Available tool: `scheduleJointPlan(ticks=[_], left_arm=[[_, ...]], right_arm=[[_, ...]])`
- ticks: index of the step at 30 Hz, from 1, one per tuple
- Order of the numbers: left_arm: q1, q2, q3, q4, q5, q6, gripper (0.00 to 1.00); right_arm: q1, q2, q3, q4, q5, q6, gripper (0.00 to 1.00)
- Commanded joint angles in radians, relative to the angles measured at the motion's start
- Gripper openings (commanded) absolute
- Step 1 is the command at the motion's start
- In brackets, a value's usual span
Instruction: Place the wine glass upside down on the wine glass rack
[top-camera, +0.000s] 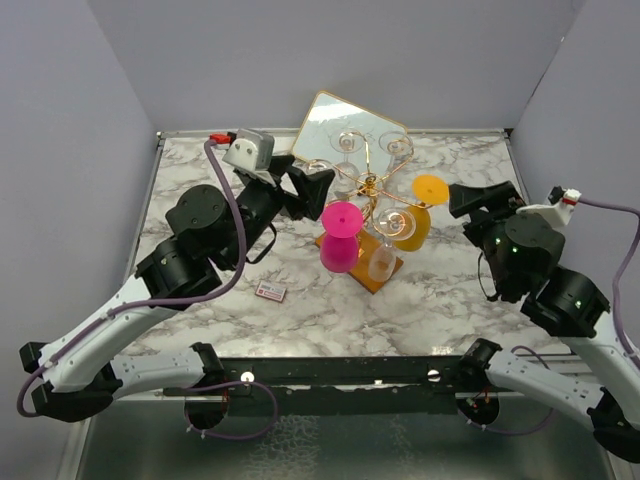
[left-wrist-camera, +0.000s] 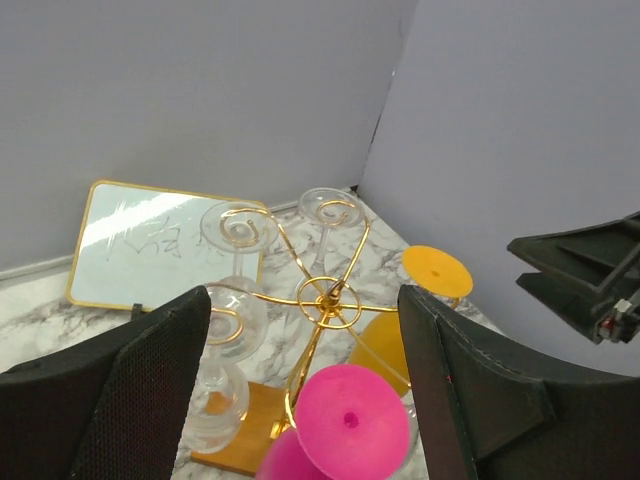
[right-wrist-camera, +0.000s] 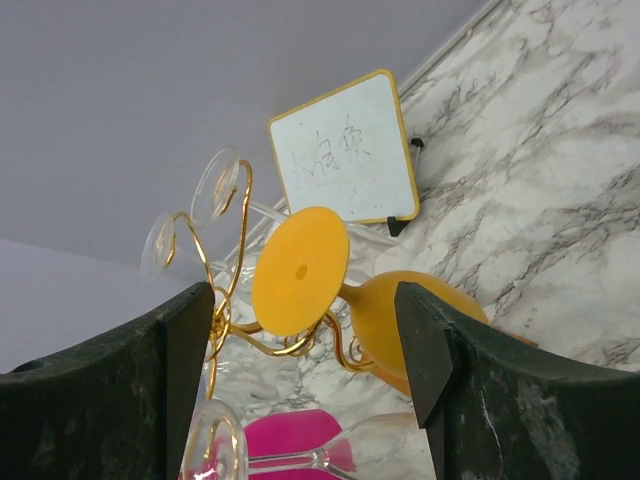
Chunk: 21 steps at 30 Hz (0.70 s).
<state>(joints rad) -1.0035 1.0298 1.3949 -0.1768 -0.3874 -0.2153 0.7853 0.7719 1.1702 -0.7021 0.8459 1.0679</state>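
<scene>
The wine glass rack (top-camera: 368, 186) of gold wire stands on its wooden base (top-camera: 372, 275) mid-table. An orange wine glass (top-camera: 420, 215) hangs on it upside down, its round foot (right-wrist-camera: 300, 270) resting on a curled arm. My right gripper (top-camera: 470, 200) is just right of it, open, with the glass beyond its fingertips (right-wrist-camera: 420, 340) and nothing held. A pink wine glass (left-wrist-camera: 350, 420) and clear glasses (top-camera: 385, 250) also hang upside down. My left gripper (top-camera: 312, 192) is open just left of the pink glass (top-camera: 340, 240), touching nothing.
A gold-framed whiteboard (top-camera: 345, 125) leans behind the rack at the back wall. A small card (top-camera: 271, 292) lies on the marble top left of the base. Grey walls close in the left, right and back sides.
</scene>
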Motion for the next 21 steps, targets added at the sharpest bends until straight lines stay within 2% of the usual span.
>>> scheduleJointPlan(ticks=[1, 10, 14, 15, 16, 21], left_arm=[[-0.003, -0.066, -0.018, -0.057, -0.088, 0.003, 0.78], [-0.003, -0.193, -0.061, -0.202, -0.273, -0.069, 0.86], [-0.003, -0.26, -0.084, -0.231, -0.322, -0.076, 0.9], [-0.003, -0.278, -0.091, -0.236, -0.334, -0.075, 0.95], [-0.003, -0.294, -0.096, -0.239, -0.346, -0.069, 0.99], [-0.003, -0.342, -0.09, -0.29, -0.425, -0.051, 0.99]], right_arm=[[0.0, -0.068, -0.016, -0.02, -0.023, -0.174, 0.75], [0.0, -0.181, 0.01, -0.166, 0.016, -0.4, 0.79], [0.0, -0.186, 0.041, -0.19, 0.044, -0.466, 0.91], [0.0, -0.188, 0.046, -0.191, 0.052, -0.479, 0.94], [0.0, -0.193, 0.051, -0.193, 0.062, -0.491, 0.96], [0.0, -0.228, 0.068, -0.222, 0.163, -0.501, 0.98]])
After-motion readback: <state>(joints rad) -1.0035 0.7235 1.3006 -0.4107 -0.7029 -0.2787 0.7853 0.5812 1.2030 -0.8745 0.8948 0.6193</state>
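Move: The just-hung orange glass is about 3 cm ahead of the open right hand, 5 cm to its left and slightly below. A clear hanging glass lies some 13 cm left of that hand and 2 cm back, and the rack hub 17 cm left and 5 cm ahead. From the empty left hand, the orange glass is roughly 11 cm ahead, 23 cm right and 14 cm lower; the magenta glass is about 3 cm ahead, 5 cm right and 15 cm below. Sideways and outward, both empty hands draw away from the rack. The left sweeps about 13 cm left with a slight drift back and down, swinging counter-clockwise; the right backs off to the right and back from the orange glass, rolling some 25 degrees so its left side drops. Both already open grippers spread to nearly full width. ##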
